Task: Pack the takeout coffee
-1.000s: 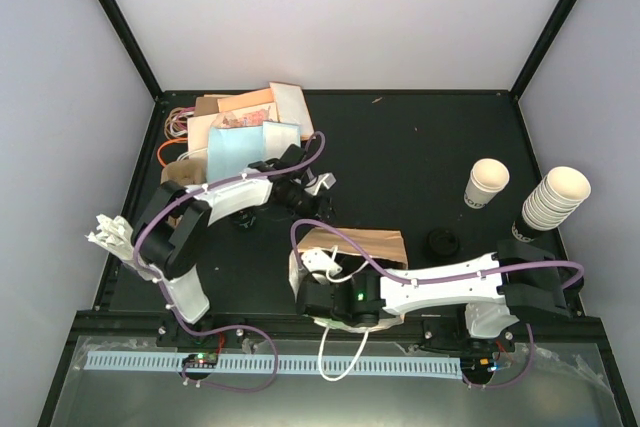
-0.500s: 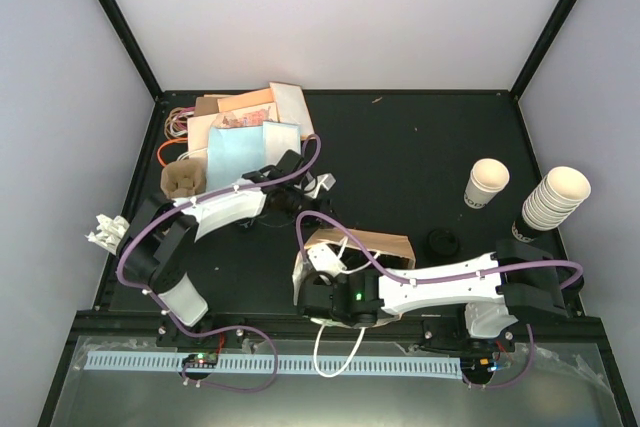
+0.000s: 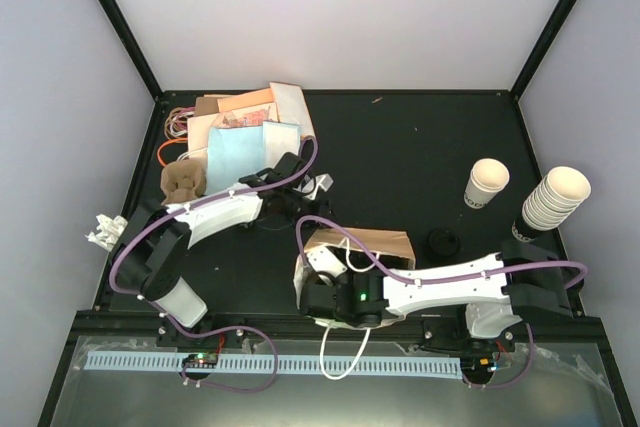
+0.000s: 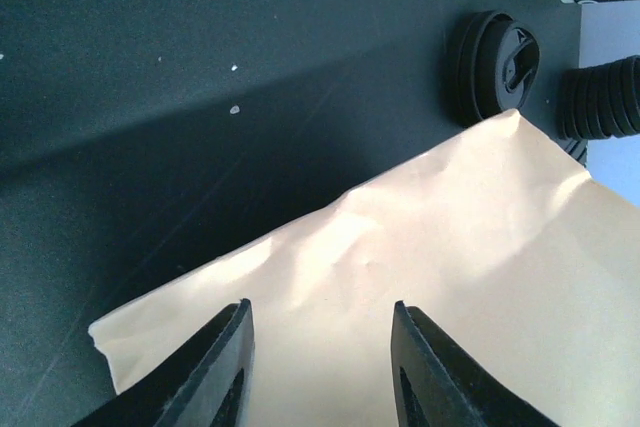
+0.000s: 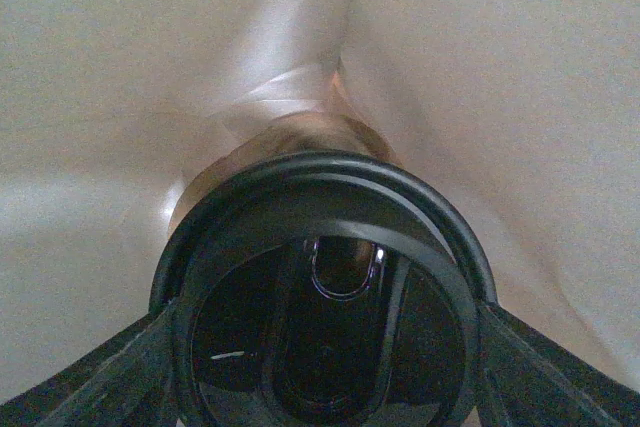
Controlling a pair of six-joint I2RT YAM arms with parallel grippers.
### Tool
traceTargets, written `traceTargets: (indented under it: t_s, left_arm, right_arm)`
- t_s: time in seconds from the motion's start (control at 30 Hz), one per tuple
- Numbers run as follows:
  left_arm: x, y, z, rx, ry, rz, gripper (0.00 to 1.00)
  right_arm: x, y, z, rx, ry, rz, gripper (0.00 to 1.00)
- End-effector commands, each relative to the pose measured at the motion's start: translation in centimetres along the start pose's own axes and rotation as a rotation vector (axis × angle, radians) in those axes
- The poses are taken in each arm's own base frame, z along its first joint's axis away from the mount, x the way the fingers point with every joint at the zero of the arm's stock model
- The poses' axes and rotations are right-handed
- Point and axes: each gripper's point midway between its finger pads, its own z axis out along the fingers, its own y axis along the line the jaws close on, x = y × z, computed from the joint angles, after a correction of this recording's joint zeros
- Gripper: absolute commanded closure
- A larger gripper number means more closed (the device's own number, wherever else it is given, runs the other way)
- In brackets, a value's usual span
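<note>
The takeout coffee (image 5: 330,182) shows only in the right wrist view, as a round black lid seen from above. My right gripper (image 5: 327,337) is shut on it, one finger on each side of the lid, deep inside a brown paper bag (image 5: 150,87). In the top view the bag (image 3: 378,241) lies near the front middle, with the right arm (image 3: 440,283) reaching into its left end; the cup is hidden there. My left gripper (image 4: 320,317) hovers over the bag's outer paper (image 4: 450,247), its jaws apart with nothing between them. It sits at the bag's far-left corner (image 3: 300,203).
A loose black lid (image 3: 441,242) lies right of the bag. A lidless white cup (image 3: 487,183) and a stack of cream cups (image 3: 555,197) stand at the right. Paper bags, napkins and a cup carrier (image 3: 240,132) pile up at the back left. Crumpled white paper (image 3: 105,230) lies at the left edge.
The left arm's elbow has dropped and swung toward the front while its gripper stays by the bag's far-left corner. The bag has shifted slightly. The right arm holds still.
</note>
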Motion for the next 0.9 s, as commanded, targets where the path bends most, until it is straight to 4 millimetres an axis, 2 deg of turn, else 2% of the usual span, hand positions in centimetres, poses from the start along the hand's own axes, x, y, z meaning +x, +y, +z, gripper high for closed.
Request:
traceTargets:
  t_s: [0.0,0.13,0.27,0.33,0.4,0.47,0.53,0.87]
  left_arm:
    - [1.4,-0.8,-1.2,-0.005,0.036,-0.005,0.57]
    - [-0.5,-1.8,-4.3,-0.044,-0.043,0.078,0.44]
    - [-2.2,-4.2,-8.2,-0.082,-0.122,0.224,0.39]
    - [-2.4,-5.9,-9.8,-0.066,-0.145,0.311,0.39]
    - [-2.1,-7.2,-10.9,-0.032,-0.171,0.381,0.34]
    - [-1.7,-7.1,-10.7,-0.013,-0.177,0.409,0.31]
    - [-1.3,-6.1,-9.8,-0.019,-0.158,0.381,0.31]
    - [-0.2,-0.7,-4.0,-0.028,-0.079,0.211,0.32]
  right_arm:
    - [-0.5,-2.2,-0.3,0.055,-0.058,-0.013,0.42]
    - [-0.4,-2.6,-0.7,0.036,-0.088,-0.006,0.41]
    - [-0.4,-2.8,-1.1,0.009,-0.112,0.014,0.41]
    - [-0.4,-2.8,-1.2,0.001,-0.118,0.020,0.41]
    - [-0.3,-2.9,-1.2,-0.002,-0.120,0.026,0.41]
    - [-0.2,-2.8,-1.3,-0.010,-0.116,0.029,0.41]
    - [0.0,-2.5,-1.1,-0.016,-0.108,0.024,0.41]
    - [0.6,-0.4,-0.3,0.042,-0.057,-0.100,0.41]
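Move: The paper bag's middle lies about 7 cm to the right of the left hand and 13 cm back, a little lower. The loose black lid is some 27 cm to its right and 6 cm back, on the table; the blue folded bag is 17 cm to its left and 15 cm farther out. The right hand, inside the bag, holds a lidded cup; the pulp carrier lies about 6 cm ahead of it, 1 cm left and 7 cm below. The bag's far left corner is what the left hand works above: the hand springs up about 13 cm, leaning some 20 degrees and spreading its fingers wider, then drops about 9 cm back down, ending slightly farther left. Still gripping the lidded cup in the bag, the right hand shifts about 2 cm right and slightly up, then sinks and comes partly back left. ##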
